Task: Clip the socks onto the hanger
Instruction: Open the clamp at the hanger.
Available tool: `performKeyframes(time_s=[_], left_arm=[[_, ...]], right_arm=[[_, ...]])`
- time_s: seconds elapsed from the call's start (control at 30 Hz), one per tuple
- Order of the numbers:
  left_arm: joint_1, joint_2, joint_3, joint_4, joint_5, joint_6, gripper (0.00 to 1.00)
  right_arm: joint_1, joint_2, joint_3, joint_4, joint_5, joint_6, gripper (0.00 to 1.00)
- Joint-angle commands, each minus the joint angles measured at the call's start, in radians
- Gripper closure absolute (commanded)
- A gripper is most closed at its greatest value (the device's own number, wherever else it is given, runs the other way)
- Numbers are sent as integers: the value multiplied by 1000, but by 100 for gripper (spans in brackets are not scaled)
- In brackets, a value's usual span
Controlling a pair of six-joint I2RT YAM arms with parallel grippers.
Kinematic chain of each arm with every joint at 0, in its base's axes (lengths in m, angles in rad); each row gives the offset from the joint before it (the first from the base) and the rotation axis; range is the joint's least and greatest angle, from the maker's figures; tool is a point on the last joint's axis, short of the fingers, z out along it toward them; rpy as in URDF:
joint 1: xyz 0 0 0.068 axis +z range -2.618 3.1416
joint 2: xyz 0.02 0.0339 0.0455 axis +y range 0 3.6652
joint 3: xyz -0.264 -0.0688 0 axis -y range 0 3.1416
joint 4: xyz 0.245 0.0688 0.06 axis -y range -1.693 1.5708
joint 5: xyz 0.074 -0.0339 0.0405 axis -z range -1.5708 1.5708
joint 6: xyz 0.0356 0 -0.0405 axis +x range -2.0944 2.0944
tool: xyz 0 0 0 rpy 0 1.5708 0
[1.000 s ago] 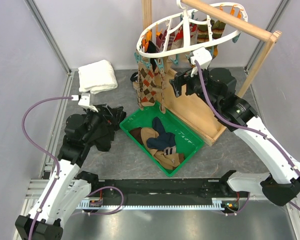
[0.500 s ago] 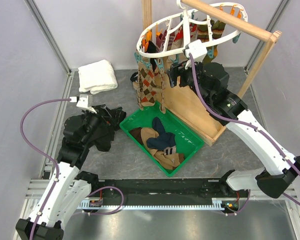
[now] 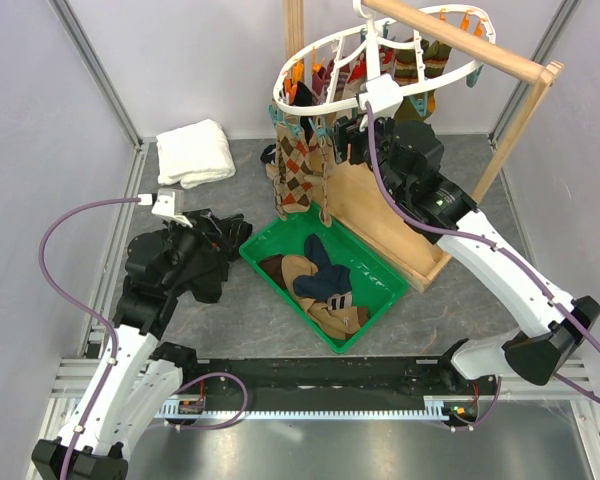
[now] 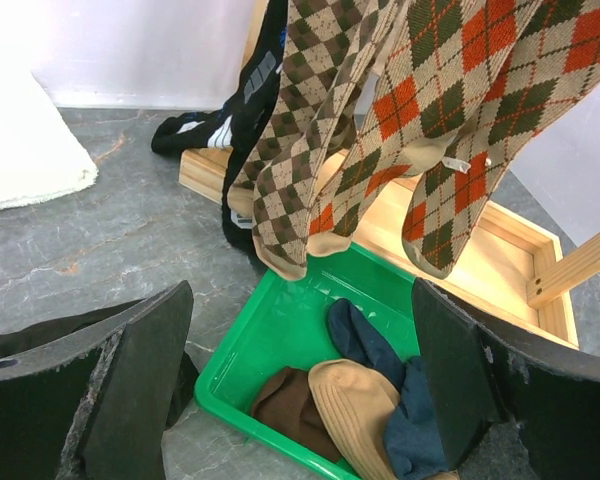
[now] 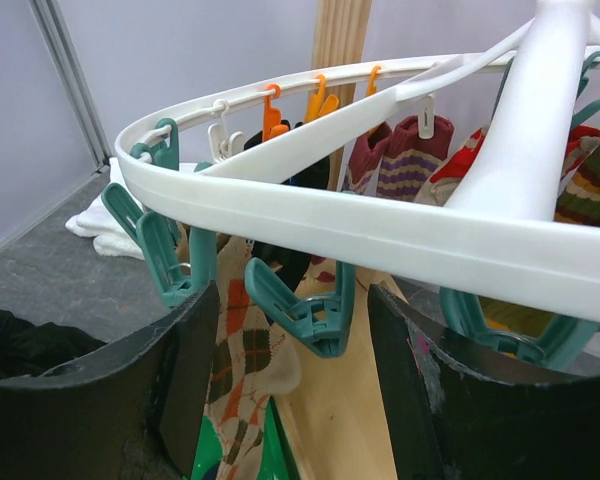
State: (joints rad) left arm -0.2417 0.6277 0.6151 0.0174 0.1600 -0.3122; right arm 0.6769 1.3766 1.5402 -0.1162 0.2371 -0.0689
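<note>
The white oval hanger (image 3: 310, 100) hangs from the wooden rail, and several socks are clipped to it. My right gripper (image 5: 292, 380) is raised just under its front rim (image 5: 380, 230). It is open, with one finger on each side of an empty teal clip (image 5: 315, 310) and a small gap on both sides. Loose socks lie in the green bin (image 3: 270, 265): a navy one (image 4: 380, 350), a tan one (image 4: 355, 410) and a brown one (image 4: 290, 405). My left gripper (image 4: 300, 390) is wide open and empty, raised well above the table by the bin's left corner.
Argyle socks (image 4: 380, 130) dangle from the hanger over the bin's far end. The wooden stand's base (image 3: 380, 215) lies right of the bin. A black cloth heap (image 3: 205, 270) is under my left arm. A folded white towel (image 3: 195, 152) is at the back left.
My right arm has moved left and up to the hanger's front rim, and its jaws have narrowed around the teal clip. My left arm has stayed still.
</note>
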Motion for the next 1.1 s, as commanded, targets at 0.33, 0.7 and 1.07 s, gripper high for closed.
performKeyframes(time_s=[0.33,0.7,1.07], left_arm=[[5,-14,2,12,10,-19,4],[7,-14,2,9,16,-18,4],[5,1,5,7,45,-16,4]], right_arm=[[3,21,74,84,28,-23,36],[3,24,81,56,38,-2,59],[3,6,77,3,54,155,82]])
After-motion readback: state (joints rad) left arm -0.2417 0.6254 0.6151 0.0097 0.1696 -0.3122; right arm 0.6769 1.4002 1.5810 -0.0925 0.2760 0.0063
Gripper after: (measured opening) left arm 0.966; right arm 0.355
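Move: The clamp I want hangs between my right fingertips, its handles spread, only about 1 cm ahead of the hand point and 1 cm higher, with the white hanger rim passing some 4 cm above my hand. The next clamps along the rim are about 7 cm to its left and 9 cm to its right. The checked sock hangs roughly 9 cm to the left of my right hand and 15 cm below it. From my left hand the clamp is about 12 cm ahead, 26 cm right and 17 cm up. I bring my half-open right fingers up around the clamp under the hanger rim, rising about 2 cm with hardly any reach forward, then close them from both sides until they pinch the two handles together. As they squeeze, my hand sinks back by under 1 cm and rolls about 5 degrees, left side up; the grip effort climbs at the end. ##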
